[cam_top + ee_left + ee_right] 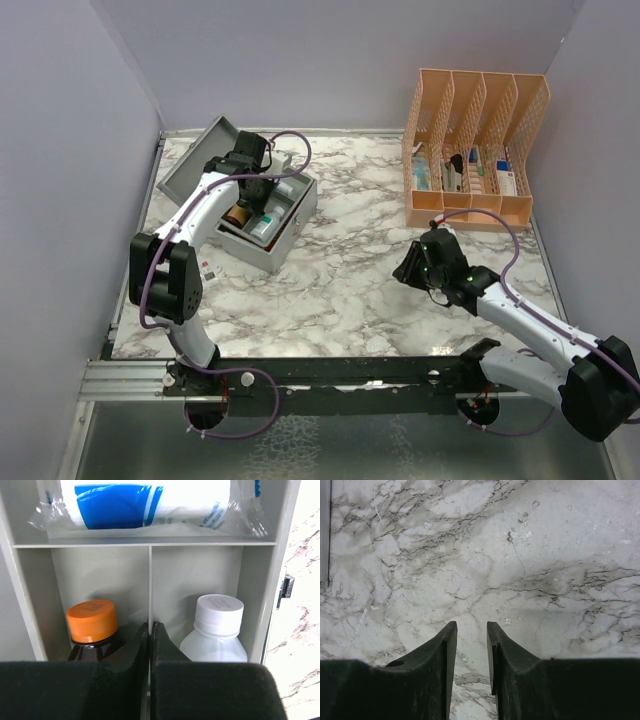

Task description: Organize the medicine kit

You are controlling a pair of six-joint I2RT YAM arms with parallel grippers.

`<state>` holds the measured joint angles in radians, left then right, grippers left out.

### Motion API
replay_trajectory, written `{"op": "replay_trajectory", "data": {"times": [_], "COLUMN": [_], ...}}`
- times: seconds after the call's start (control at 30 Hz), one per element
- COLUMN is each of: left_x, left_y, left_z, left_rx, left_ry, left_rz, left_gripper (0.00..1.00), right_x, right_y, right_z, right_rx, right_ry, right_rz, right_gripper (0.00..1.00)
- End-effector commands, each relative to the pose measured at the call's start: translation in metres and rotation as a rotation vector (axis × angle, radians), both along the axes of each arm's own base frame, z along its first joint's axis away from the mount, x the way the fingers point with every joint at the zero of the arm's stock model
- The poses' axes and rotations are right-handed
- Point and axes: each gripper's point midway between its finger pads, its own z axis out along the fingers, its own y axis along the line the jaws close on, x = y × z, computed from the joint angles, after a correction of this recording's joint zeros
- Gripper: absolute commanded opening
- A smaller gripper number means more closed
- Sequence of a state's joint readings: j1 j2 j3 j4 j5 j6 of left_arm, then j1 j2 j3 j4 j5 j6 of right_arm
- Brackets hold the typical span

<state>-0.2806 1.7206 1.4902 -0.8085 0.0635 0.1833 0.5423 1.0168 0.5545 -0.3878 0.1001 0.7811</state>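
Observation:
The medicine kit (272,256), a grey metal case, stands open at the left of the table with its lid (194,154) leaning back. My left gripper (256,196) reaches down into it. In the left wrist view its jaws (150,625) are shut, tips gripping the thin divider (150,580) of the grey tray. A brown bottle with an orange cap (92,621) stands left of the divider, a white bottle (218,622) right of it. A wrapped white and blue pack (150,500) lies in the far compartment. My right gripper (412,268) (471,627) hovers open over bare marble.
A peach slotted organizer (475,150) with several medicine boxes stands at the back right. A small white item (208,268) lies on the table beside the kit's near left corner. Grey walls close in the table on both sides.

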Motion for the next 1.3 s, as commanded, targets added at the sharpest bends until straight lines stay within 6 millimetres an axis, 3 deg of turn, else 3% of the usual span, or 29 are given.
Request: {"op": "replay_trajectory", "data": {"times": [0.0, 0.8, 1.1, 1.27], "left_x": [0.017, 0.018, 0.019, 0.021], "left_y": [-0.005, -0.015, -0.007, -0.003], "left_z": [0.002, -0.019, -0.015, 0.01], "left_rx": [-0.029, -0.06, -0.035, -0.042], "left_ry": [-0.041, 0.027, 0.023, -0.024], "left_rz": [0.01, -0.007, 0.061, 0.106], "left_gripper": [0.0, 0.03, 0.23, 0.4], "right_x": [0.005, 0.004, 0.004, 0.003], "right_y": [0.003, 0.0, 0.001, 0.001], "right_z": [0.003, 0.005, 0.006, 0.009], "right_rx": [0.011, 0.005, 0.008, 0.02], "right_ry": [-0.024, -0.032, -0.034, -0.041], "right_rz": [0.001, -0.005, -0.005, -0.009], "right_gripper": [0.31, 0.31, 0.31, 0.31]}}
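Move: The grey tray, its short divider still pinched in the left fingers, has its place in the open metal box right beneath: the box's middle is about 2 cm ahead, 1 cm right and 8 cm below the left hand. In the tray, the brown bottle lies some 4 cm left and 1 cm back, the white bottle 2 cm right and 4 cm back, the bandage roll 5 cm ahead and 3 cm right. From the idle right hand the box is roughly 14 cm forward and 27 cm left. The tray, hanging by its short divider, goes nearly straight down into the metal box as the left hand sinks about 3.5 cm, easing off once on the way and tipping some 5 degrees farther forward. At the bottom the fingers stay, open about a third to let go of the divider between the two bottles, then begin to rise, about 1 cm up and slightly forward. ##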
